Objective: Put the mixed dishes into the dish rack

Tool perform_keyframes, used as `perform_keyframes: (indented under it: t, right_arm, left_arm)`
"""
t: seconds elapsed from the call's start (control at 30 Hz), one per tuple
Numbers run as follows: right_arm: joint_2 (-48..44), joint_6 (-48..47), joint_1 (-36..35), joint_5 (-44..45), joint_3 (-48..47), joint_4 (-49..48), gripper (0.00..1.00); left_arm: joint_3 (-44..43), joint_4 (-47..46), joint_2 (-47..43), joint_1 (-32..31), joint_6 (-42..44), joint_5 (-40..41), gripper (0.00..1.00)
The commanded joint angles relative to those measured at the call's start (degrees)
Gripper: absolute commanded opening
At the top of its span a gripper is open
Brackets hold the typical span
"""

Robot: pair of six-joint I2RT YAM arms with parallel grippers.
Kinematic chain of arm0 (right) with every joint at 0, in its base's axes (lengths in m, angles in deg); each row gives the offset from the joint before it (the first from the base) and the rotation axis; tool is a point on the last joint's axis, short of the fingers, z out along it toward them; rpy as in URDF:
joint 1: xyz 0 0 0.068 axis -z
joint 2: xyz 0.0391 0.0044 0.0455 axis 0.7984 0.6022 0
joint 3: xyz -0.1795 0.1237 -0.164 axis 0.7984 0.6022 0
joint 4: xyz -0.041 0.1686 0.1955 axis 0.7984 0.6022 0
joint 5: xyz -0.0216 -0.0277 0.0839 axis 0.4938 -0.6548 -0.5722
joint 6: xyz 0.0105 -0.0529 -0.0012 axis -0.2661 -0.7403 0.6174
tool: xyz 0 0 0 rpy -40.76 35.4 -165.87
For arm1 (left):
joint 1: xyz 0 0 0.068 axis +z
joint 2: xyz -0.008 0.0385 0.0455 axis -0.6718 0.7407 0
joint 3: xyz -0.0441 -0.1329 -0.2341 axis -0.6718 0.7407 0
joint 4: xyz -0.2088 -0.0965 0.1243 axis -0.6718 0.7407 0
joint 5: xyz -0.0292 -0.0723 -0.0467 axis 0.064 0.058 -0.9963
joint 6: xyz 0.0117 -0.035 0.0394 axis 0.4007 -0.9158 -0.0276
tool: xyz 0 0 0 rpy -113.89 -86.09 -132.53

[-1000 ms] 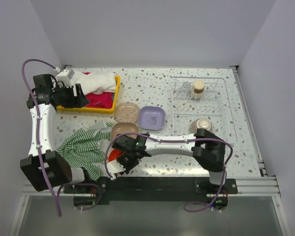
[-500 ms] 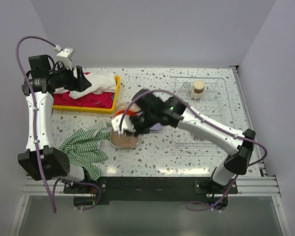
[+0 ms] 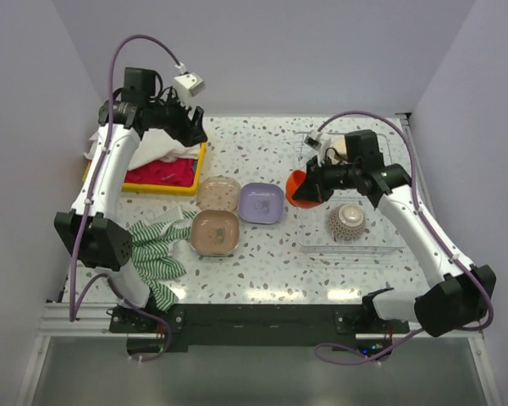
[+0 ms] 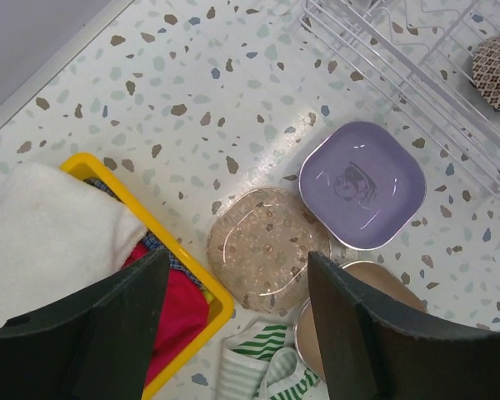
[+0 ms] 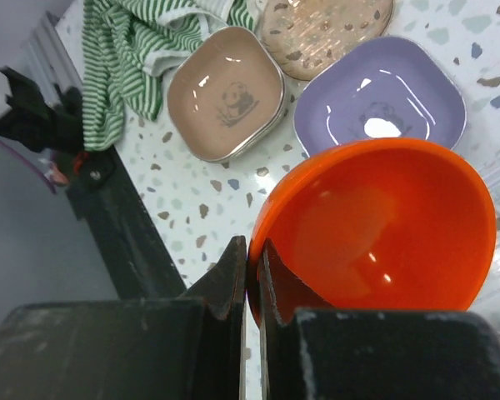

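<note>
My right gripper (image 3: 315,181) (image 5: 253,250) is shut on the rim of the glossy orange bowl (image 3: 297,194) (image 5: 383,225), holding it in the air at the left edge of the white wire dish rack (image 3: 391,173) (image 4: 400,58). In the rack stand a speckled bowl (image 3: 348,218) (image 4: 496,71) and a beige cup (image 3: 342,150). On the table lie the lilac plate (image 3: 262,203) (image 4: 362,183) (image 5: 383,100), a speckled tan plate (image 3: 218,193) (image 4: 267,250) (image 5: 325,25) and a brown plate (image 3: 214,232) (image 5: 225,92). High over the tray's right end, my left gripper (image 3: 190,131) (image 4: 237,258) is open and holds nothing.
A yellow tray (image 3: 165,188) (image 4: 162,237) of towels sits at the back left. A green striped cloth (image 3: 148,245) (image 5: 142,42) lies at the front left, touching the brown plate. Walls close in the table on three sides.
My right arm lifted the orange bowl from the front left and carried it across the plates to the rack's left edge. My left arm rose and swung right over the yellow tray.
</note>
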Motion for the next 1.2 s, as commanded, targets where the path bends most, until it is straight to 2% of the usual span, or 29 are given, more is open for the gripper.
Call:
perform_keyframes:
  t: [0.0,0.3,0.53,1.0,1.17]
  right_arm:
    - [-3.11,19.55,5.83,-9.01,8.67,-16.73,0.00]
    - [2.50,34.41,17.61,-19.73,18.79,-32.20,0.00]
    - [8.22,37.50,18.59,-25.28,22.13,-36.78,0.00]
    - [19.12,35.04,23.60,-27.21,23.28,-33.62,0.00]
    - [21.14,31.01,25.53,-27.21,22.23,-27.05,0.00]
  left_arm:
    - [-3.69,-2.46,1.58,-4.23,-1.97,2.44,0.72]
    - [-2.20,-0.88,2.73,-8.37,1.02,8.15,0.72]
    - [-1.58,0.27,4.14,-11.27,3.74,13.69,0.72]
    - [-1.84,0.88,6.95,-15.32,5.59,18.09,0.71]
    - [-2.55,0.80,8.35,-16.11,5.68,18.27,0.71]
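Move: The right hand holds the orange bowl; its place in the dish rack's left side lies about 4 cm ahead, 6 cm right and 18 cm down. The patterned bowl sits about 2 cm ahead and 14 cm right of this hand, the purple dish 9 cm ahead and 8 cm left, both over 20 cm lower. From the open left hand the purple dish is about 6 cm back, 16 cm right and 28 cm down; the clear plate, 3 cm back and 6 cm right, is equally low. Still pinching the orange bowl by its rim, the right hand lowers it about 11 cm towards the rack's left side, going right and somewhat forward as it sinks and rolling some 50 degrees about its fingers, which end pointing left and nearer level. The left hand, open and empty, moves about 7 cm right and as much down towards the purple dish, tipping its fingers more steeply down. ##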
